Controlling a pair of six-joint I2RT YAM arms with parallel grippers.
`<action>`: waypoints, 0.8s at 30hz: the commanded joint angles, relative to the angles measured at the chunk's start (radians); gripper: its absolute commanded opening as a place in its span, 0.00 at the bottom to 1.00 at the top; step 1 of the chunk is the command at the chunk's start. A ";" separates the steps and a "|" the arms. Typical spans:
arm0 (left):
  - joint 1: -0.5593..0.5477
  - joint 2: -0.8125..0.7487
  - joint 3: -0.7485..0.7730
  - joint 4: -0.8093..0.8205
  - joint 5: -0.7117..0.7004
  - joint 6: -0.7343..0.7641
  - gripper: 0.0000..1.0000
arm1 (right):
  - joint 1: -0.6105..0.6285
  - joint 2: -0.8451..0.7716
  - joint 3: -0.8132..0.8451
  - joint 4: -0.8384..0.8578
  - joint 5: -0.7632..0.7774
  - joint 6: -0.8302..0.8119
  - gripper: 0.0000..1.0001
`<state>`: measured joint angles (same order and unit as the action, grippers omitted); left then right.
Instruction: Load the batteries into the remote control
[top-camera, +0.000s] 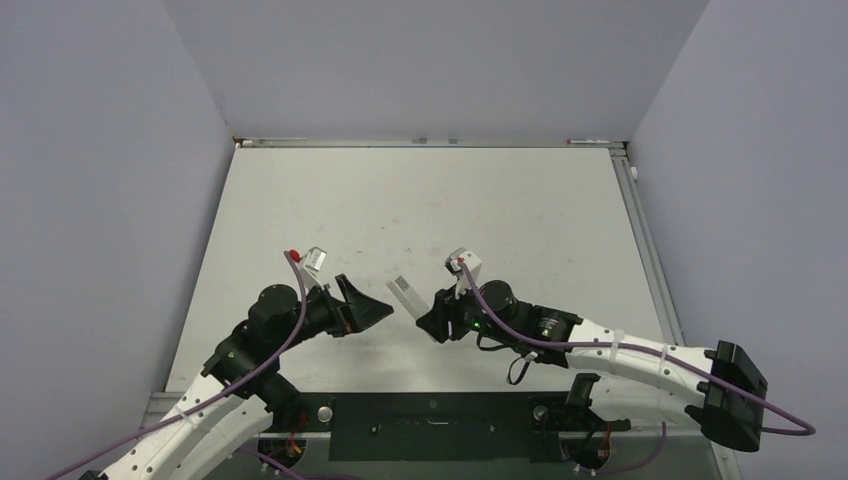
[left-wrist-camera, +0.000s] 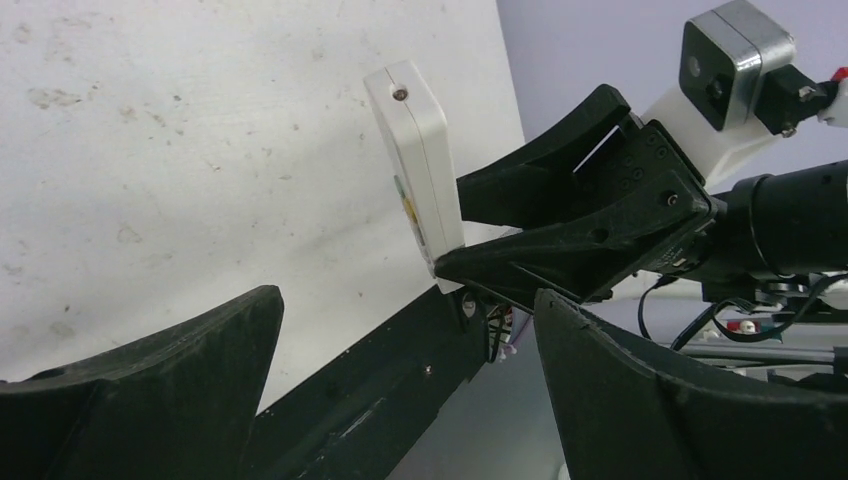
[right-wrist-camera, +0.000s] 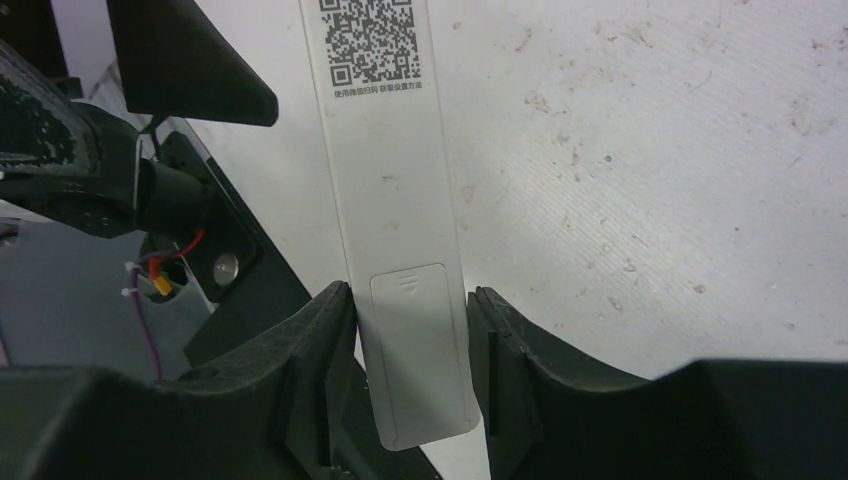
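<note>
The white remote control (top-camera: 407, 295) hangs above the table, and my right gripper (top-camera: 428, 312) is shut on its lower end. In the right wrist view the remote control (right-wrist-camera: 395, 200) shows its back, with a QR code and the battery cover (right-wrist-camera: 420, 350) in place between my right gripper's (right-wrist-camera: 410, 315) fingers. My left gripper (top-camera: 378, 306) stands open just left of the remote, holding nothing. In the left wrist view the remote control (left-wrist-camera: 415, 180) is seen edge-on beyond my left gripper (left-wrist-camera: 405, 300), clamped by the right fingers (left-wrist-camera: 560, 235). The batteries are out of view.
The white table (top-camera: 420, 200) is bounded by grey walls on three sides. A black mounting bar (top-camera: 430, 412) runs along the near edge between the arm bases. One left finger (right-wrist-camera: 190, 60) shows at the right wrist view's top left.
</note>
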<state>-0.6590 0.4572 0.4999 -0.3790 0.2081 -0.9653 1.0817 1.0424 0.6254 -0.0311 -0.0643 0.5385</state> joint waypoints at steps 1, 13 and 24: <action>0.006 -0.001 -0.012 0.179 0.091 -0.018 0.94 | 0.000 -0.048 -0.020 0.155 -0.029 0.075 0.09; 0.007 0.005 -0.036 0.362 0.175 -0.045 0.97 | -0.003 -0.139 -0.087 0.307 -0.067 0.164 0.08; 0.010 0.052 -0.060 0.576 0.257 -0.101 0.97 | -0.005 -0.149 -0.175 0.590 -0.193 0.309 0.08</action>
<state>-0.6567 0.5053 0.4332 0.0490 0.4137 -1.0443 1.0805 0.8974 0.4614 0.3416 -0.1959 0.7712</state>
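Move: The remote control is held near its battery-cover end in the right fingers; its middle sits some 4 cm ahead, 2 cm left and 2 cm above that hand. The open left gripper, to which it is being brought, is about 2 cm ahead, 7 cm left and 4 cm above the right hand. From the left hand, the remote's middle lies about 2 cm ahead, 6 cm right and 2 cm below. Upward together, both hands lift about 6 cm. The left closes in some 3.5 cm to the right towards the remote, fingers staying wide open and tipping up as they swing clockwise. The right keeps its pinch on the battery-cover end, draws back about 3 cm and tilts its fingers up by some 20 degrees. ##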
